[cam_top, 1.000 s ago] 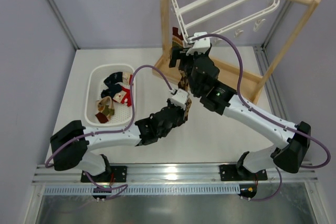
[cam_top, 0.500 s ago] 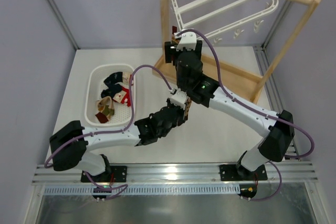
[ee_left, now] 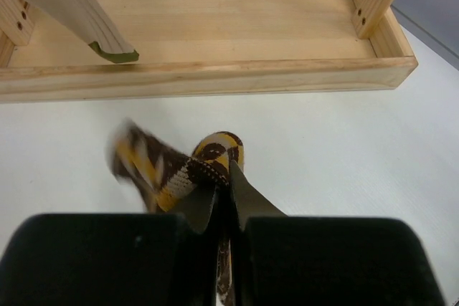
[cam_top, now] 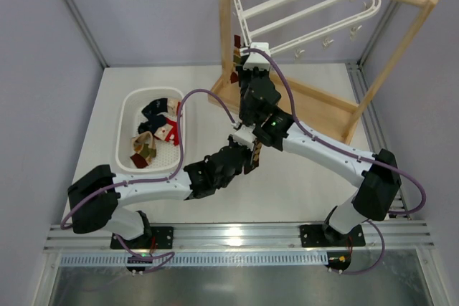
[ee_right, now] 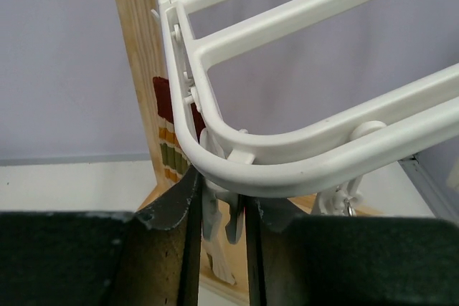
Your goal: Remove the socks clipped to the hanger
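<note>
My left gripper (ee_left: 224, 180) is shut on the brown-black argyle sock (ee_left: 188, 173), which hangs loose over the table; it also shows in the top view (cam_top: 253, 155). My right gripper (ee_right: 219, 184) is raised to the near left corner of the white hanger (ee_right: 301, 141) and is shut on a dangling white clip (ee_right: 214, 213). A cream sock with green-red stripes (ee_right: 166, 141) hangs just left of that corner, by the wooden post; it also shows in the top view (cam_top: 235, 51). Other clips on the hanger (cam_top: 308, 5) hang empty.
The wooden rail stand (cam_top: 301, 102) carries the hanger, and its base tray lies ahead of my left gripper (ee_left: 215, 77). A white slotted basket (cam_top: 128, 112) at the left holds several socks. The two arms cross closely in the middle of the table.
The argyle sock no longer stretches up to the hanger and now hangs from my left gripper. My right gripper has shifted left to the hanger's corner clip.
</note>
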`<state>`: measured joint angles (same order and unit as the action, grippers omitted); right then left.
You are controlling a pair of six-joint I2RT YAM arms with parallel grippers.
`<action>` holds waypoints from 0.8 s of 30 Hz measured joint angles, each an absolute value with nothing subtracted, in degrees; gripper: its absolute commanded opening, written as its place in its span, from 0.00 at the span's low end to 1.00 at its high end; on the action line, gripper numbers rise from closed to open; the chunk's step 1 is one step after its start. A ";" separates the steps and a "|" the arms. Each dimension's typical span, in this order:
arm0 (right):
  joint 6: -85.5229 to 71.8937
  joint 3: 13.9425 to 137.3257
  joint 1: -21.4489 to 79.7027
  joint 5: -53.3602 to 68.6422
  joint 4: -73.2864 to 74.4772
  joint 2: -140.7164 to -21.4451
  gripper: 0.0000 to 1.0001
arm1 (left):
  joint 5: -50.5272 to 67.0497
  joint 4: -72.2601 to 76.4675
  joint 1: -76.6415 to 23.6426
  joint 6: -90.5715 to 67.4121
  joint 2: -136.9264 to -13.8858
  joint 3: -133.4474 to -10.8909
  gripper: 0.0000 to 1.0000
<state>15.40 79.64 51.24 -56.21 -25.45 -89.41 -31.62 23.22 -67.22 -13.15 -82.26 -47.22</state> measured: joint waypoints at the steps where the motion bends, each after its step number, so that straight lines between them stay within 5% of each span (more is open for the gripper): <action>1: 15.66 79.57 51.27 -56.34 -25.74 -89.41 0.06 | -31.62 23.24 -67.22 -13.15 -82.26 -47.22 0.00; 2: 15.86 79.53 51.27 -56.45 -25.89 -89.41 0.18 | -31.59 23.22 -67.22 -13.17 -82.26 -47.24 0.00; 3: 15.99 79.50 51.29 -56.49 -25.91 -89.41 0.58 | -31.59 23.22 -67.22 -13.17 -82.28 -47.22 0.00; 5: 16.10 79.48 51.33 -56.73 -25.67 -89.41 0.76 | -31.59 23.22 -67.22 -13.15 -82.28 -47.22 0.00; 16: 10.17 67.35 51.33 -55.16 -21.54 -81.34 0.84 | -31.09 22.20 -64.62 -13.93 -83.31 -47.16 0.00; 24: 0.75 49.78 51.13 -55.27 -19.68 -68.60 0.85 | -25.58 21.82 -50.83 -19.68 -82.04 -43.62 0.00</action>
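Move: The left gripper already holds the freed brown-and-yellow sock. The basket's middle lies about 31 cm to its left, 10 cm ahead and 17 cm below, with the red sock in it some 26 cm left and 10 cm ahead. The right gripper is still closed on the emptied clip, right at its fingertips. The next clip sits roughly 12 cm to its right and 2 cm farther out, the striped sock about 7 cm ahead and 4 cm left. Open the right gripper to let go of the clip, then draw it clear of the hanger, about 10 cm down and some 6 cm each back and to the right. Hold the left gripper still at first, fingers shut on the brown-and-yellow sock, then swing it forward and left towards the basket, roughly 10 cm, sinking a little and turning some 10 degrees counter-clockwise. ##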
